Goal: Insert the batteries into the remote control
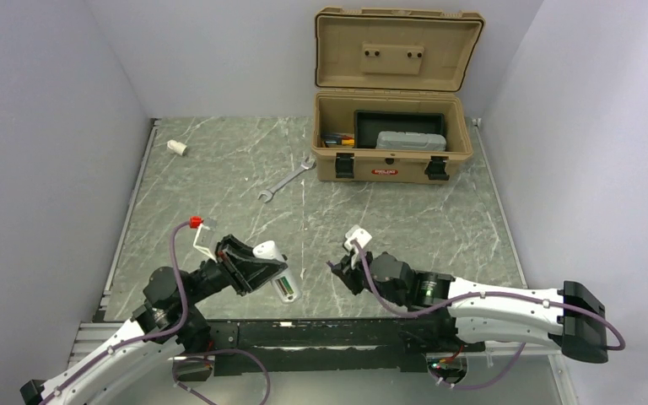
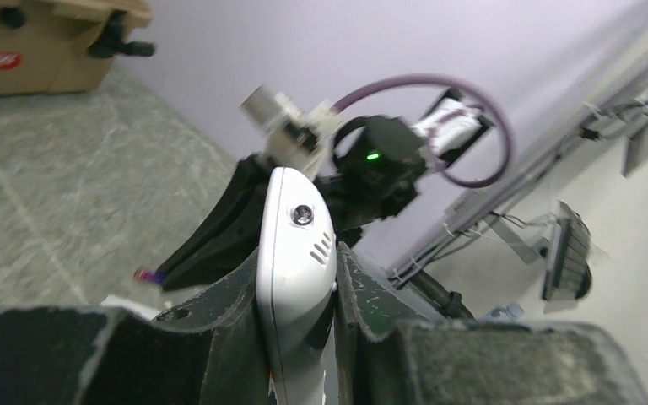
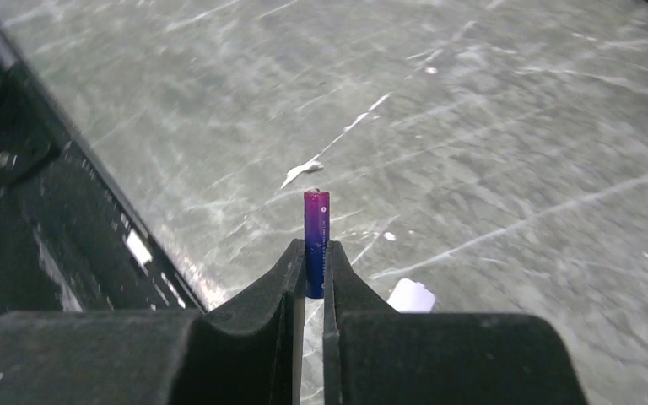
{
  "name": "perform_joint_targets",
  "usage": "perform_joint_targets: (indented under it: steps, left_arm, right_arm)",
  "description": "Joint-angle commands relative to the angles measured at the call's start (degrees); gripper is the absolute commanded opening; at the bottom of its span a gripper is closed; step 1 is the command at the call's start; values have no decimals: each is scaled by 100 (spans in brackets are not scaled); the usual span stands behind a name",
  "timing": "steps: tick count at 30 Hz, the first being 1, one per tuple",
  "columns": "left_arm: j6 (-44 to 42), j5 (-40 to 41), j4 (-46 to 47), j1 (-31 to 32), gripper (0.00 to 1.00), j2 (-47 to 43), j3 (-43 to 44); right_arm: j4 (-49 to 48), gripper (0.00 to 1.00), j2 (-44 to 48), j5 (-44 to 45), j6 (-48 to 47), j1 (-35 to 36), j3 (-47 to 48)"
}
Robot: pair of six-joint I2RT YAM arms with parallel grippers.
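My left gripper is shut on the white remote control, holding it by its sides high above the table near the front edge. A green battery shows in the remote's lower part. The left wrist view has the remote standing up between the pads of the left gripper. My right gripper hovers a short way right of the remote. It is shut on a slim purple-blue battery, which sticks out past the tips of the right gripper.
An open tan toolbox stands at the back right. A silver wrench lies in front of it and a stubby white cylinder at the back left. A small white piece lies on the table under the right gripper.
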State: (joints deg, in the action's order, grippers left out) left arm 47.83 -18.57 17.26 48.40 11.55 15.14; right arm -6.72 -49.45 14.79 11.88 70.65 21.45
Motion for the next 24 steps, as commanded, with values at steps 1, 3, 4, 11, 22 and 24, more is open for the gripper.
perform_joint_targets:
  steps: [1,3,4,11,22,24]
  left_arm:
    - [382,1175,-866,-15,0,143,231]
    - [733,1527,-879,-14,0,239,33]
    - [937,1634,-689,-10,0,288,-113]
    - [2316,1923,1108,-2,0,1029,-1033]
    - [2901,2780,973,202,0,1247,-951]
    - [3096,3013,775,215,0,1224,-905]
  right_arm:
    - [1755,0,-296,1312,1078,14,1421]
    - [2253,0,-483,1416,1198,19,1800]
    - [2354,0,-509,1391,1253,14,1903]
    - [3058,0,-133,1013,1178,37,2485]
    - [4261,0,-315,-131,1689,30,3930]
    - [4425,0,-593,-513,1769,36,4174]
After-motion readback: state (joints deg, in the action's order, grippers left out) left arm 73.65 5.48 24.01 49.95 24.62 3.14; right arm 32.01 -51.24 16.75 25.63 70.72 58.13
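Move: The remote's battery slot lies about 12 cm to the left of the battery-holding right hand, some 10 cm back and roughly 15 cm above it. The white battery cover is on the table, about 3 cm ahead of that hand, 2 cm to its right and 12 cm below. From the left hand, still pinching the remote, the battery is some 6 cm ahead, 14 cm to the right and 18 cm below. The remote, still pinched in the left fingers, is carried down about 11 cm and forward some 8 cm, its forward end tipping down around 35 degrees with a smaller counter-clockwise turn. Meanwhile the right hand keeps its grip on the battery and climbs about 14 cm, swinging a little forward and then back, from below the remote to above it. ##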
